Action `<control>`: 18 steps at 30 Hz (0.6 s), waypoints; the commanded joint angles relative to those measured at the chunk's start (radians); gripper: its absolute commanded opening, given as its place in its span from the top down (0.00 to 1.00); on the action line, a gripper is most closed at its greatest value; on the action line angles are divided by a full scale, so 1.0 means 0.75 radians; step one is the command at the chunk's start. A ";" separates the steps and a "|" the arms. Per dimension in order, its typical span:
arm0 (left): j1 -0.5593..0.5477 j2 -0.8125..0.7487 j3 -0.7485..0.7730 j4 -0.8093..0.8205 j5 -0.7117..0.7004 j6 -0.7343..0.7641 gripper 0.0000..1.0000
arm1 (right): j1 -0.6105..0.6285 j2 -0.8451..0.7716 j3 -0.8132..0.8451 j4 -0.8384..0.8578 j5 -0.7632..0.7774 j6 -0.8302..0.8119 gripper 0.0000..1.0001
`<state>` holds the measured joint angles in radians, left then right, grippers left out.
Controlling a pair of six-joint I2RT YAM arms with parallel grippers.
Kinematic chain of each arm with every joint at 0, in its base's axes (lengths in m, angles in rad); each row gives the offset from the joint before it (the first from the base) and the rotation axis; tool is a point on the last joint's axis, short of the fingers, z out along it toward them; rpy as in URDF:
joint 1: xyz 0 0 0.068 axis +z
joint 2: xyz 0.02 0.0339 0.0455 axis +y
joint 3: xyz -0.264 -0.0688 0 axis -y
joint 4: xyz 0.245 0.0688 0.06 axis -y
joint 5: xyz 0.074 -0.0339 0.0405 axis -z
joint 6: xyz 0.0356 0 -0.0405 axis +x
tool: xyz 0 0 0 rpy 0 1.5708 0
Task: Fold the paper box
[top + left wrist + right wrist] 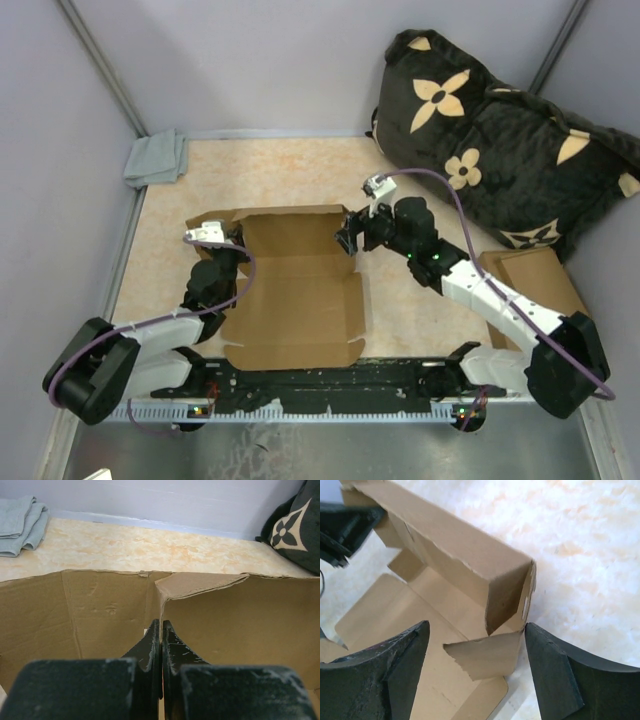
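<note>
The paper box (295,290) lies open in the middle of the table, its far wall raised. My left gripper (233,247) is at the far left corner. In the left wrist view its jaws (161,622) are shut on the thin edge of a cardboard flap where two walls (240,615) meet. My right gripper (350,235) hangs over the far right corner. In the right wrist view it (476,625) stands open, its fingers on either side of a small torn-edged corner flap (485,655) below the upright wall (450,545), touching neither.
A black pillow with tan flowers (500,150) fills the back right. A folded grey cloth (157,158) lies at the back left. Flat cardboard pieces (535,280) sit under the right arm. A black rail (330,380) runs along the near edge.
</note>
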<state>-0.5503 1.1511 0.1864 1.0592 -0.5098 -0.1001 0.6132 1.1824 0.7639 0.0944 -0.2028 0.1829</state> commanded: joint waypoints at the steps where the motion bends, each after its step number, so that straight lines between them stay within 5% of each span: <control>1: -0.012 0.019 0.015 -0.060 -0.017 -0.014 1.00 | 0.011 -0.076 0.160 -0.071 0.077 -0.068 0.23; 11: -0.013 0.018 -0.003 -0.033 -0.015 -0.010 1.00 | 0.011 0.041 0.254 -0.044 0.145 -0.067 0.38; 18: -0.013 0.014 0.003 -0.038 -0.022 -0.002 1.00 | 0.013 0.110 0.361 -0.120 0.131 -0.083 0.60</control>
<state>-0.5545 1.1561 0.1879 1.0584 -0.5129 -0.1001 0.6136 1.2404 0.9466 0.0025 -0.1131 0.1360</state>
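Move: The right hand aims at the far wall's right-hand upper corner, about 5 cm ahead of the hand, 1 cm to its left and about level with the fingers. The right side wall stands about 7 cm directly below the hand. The flat near panel lies roughly 13 cm back, 14 cm left and 18 cm below. From the left hand, that corner is about 22 cm to the right, 4 cm ahead and 2 cm higher. Up first, quickly by about 5 cm, then forward some 3 cm while sinking back a centimetre, the right hand goes to the box's far right corner, its fingers tipping up slightly. Its open fingers narrow from about three quarters to under half, one on each side of the corner, not yet visibly pinching. The left hand stays in place, still pinching the cardboard at the left corner. ##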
